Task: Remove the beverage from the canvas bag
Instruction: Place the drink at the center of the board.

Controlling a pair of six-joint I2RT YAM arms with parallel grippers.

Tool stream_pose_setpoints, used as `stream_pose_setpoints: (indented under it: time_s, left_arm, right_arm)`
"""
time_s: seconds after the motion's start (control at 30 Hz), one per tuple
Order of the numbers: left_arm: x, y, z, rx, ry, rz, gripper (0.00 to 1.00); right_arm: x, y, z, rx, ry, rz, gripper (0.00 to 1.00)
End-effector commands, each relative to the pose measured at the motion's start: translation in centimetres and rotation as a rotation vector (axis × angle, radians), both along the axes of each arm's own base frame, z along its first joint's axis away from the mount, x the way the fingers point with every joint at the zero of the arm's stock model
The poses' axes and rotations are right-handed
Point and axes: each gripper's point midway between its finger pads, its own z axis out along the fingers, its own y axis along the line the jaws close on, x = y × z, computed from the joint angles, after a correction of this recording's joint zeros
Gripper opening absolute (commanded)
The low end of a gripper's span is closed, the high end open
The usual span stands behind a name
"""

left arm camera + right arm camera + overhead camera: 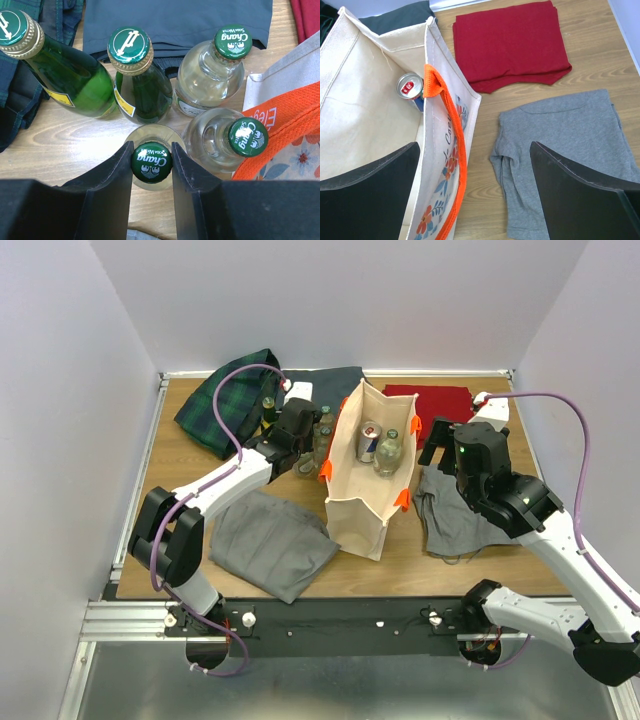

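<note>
The cream canvas bag (360,515) with orange handles (287,122) stands open at mid-table. Inside it are a red-topped can (368,440) and a clear green-capped bottle (389,452); the right wrist view shows the can (410,85) too. My left gripper (152,147) is left of the bag, shut on the green cap of a clear Chang bottle (151,162) outside the bag, in a cluster of bottles. My right gripper (474,150) hangs open above the bag's right wall (445,165), one finger over the bag's inside and the other over a grey T-shirt (560,145).
Around the held bottle stand two green glass bottles (142,85) and two more clear Chang bottles (210,75). Folded cloths lie around the bag: red (430,400), grey T-shirt (455,515), grey (270,540), plaid (225,400) and dark grey (330,380).
</note>
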Motion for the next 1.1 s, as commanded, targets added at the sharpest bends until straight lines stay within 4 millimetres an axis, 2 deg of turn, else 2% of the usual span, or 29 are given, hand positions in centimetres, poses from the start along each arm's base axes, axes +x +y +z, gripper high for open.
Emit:
stream_pose_setpoints:
  time_s: [0.0,0.1,0.27,0.4,0.57,0.77,0.9,0.93,0.97,1.07]
  left_arm:
    - [1.6,-0.2,4.5,-0.076,-0.118,0.049,0.33]
    - [1.5,0.0,4.8,-0.076,-0.12,0.052,0.39]
    - [1.2,0.3,5.2,-0.074,-0.129,0.052,0.53]
    - [0.9,0.4,5.7,-0.073,-0.135,0.048,0.54]
    - [0.7,0.8,6.3,-0.076,-0.14,0.058,0.61]
    - [0.2,1.1,8.5,-0.062,-0.177,0.033,0.66]
    - [-0.3,0.6,10.0,-0.067,-0.188,-0.029,0.82]
    - [-0.5,0.4,10.6,-0.077,-0.194,-0.044,0.92]
    - [-0.6,0.3,10.8,-0.081,-0.192,-0.052,0.96]
    - [-1.2,-0.2,12.1,-0.1,-0.195,-0.092,0.99]
  right_arm:
    - [-0.2,-0.3,0.1,0.002,-0.01,-0.013,1.0]
    - [-0.2,-0.3,0.2,0.003,-0.012,-0.012,1.0]
    - [-0.2,-0.2,0.3,0.004,-0.014,-0.01,1.0]
    - [-0.2,-0.1,0.3,0.007,-0.014,-0.005,1.0]
    - [-0.2,-0.2,0.3,0.009,-0.018,-0.006,1.0]
    - [-0.1,0.0,0.5,0.013,-0.019,-0.004,1.0]
    - [-0.1,-0.1,0.5,0.008,-0.02,-0.004,1.0]
    - [-0.1,-0.1,0.5,0.008,-0.019,-0.006,1.0]
    - [-0.1,-0.1,0.5,0.008,-0.019,-0.006,1.0]
    - [-0.2,-0.1,0.5,0.014,-0.02,-0.006,1.0]
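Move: The clear bottle I want to leave on the board stands between my left fingers, gripped at its cap, its middle about 9 cm below them. Another clear bottle is some 5 cm to the right and 3 cm farther out, with a third 6 cm right and 7 cm out. A green bottle stands 6 cm ahead and 1 cm left; a second is about 8 cm ahead and 8 cm left. From my right hand the gripped bottle lies some 26 cm left, 10 cm ahead and well below. I let go of the clear bottle's cap by opening my left fingers, then lift my hand almost straight up off it, about 8 cm. The fingers keep spreading on the way until nearly fully open, while the wrist tips the fingertips up by some 10 degrees. ##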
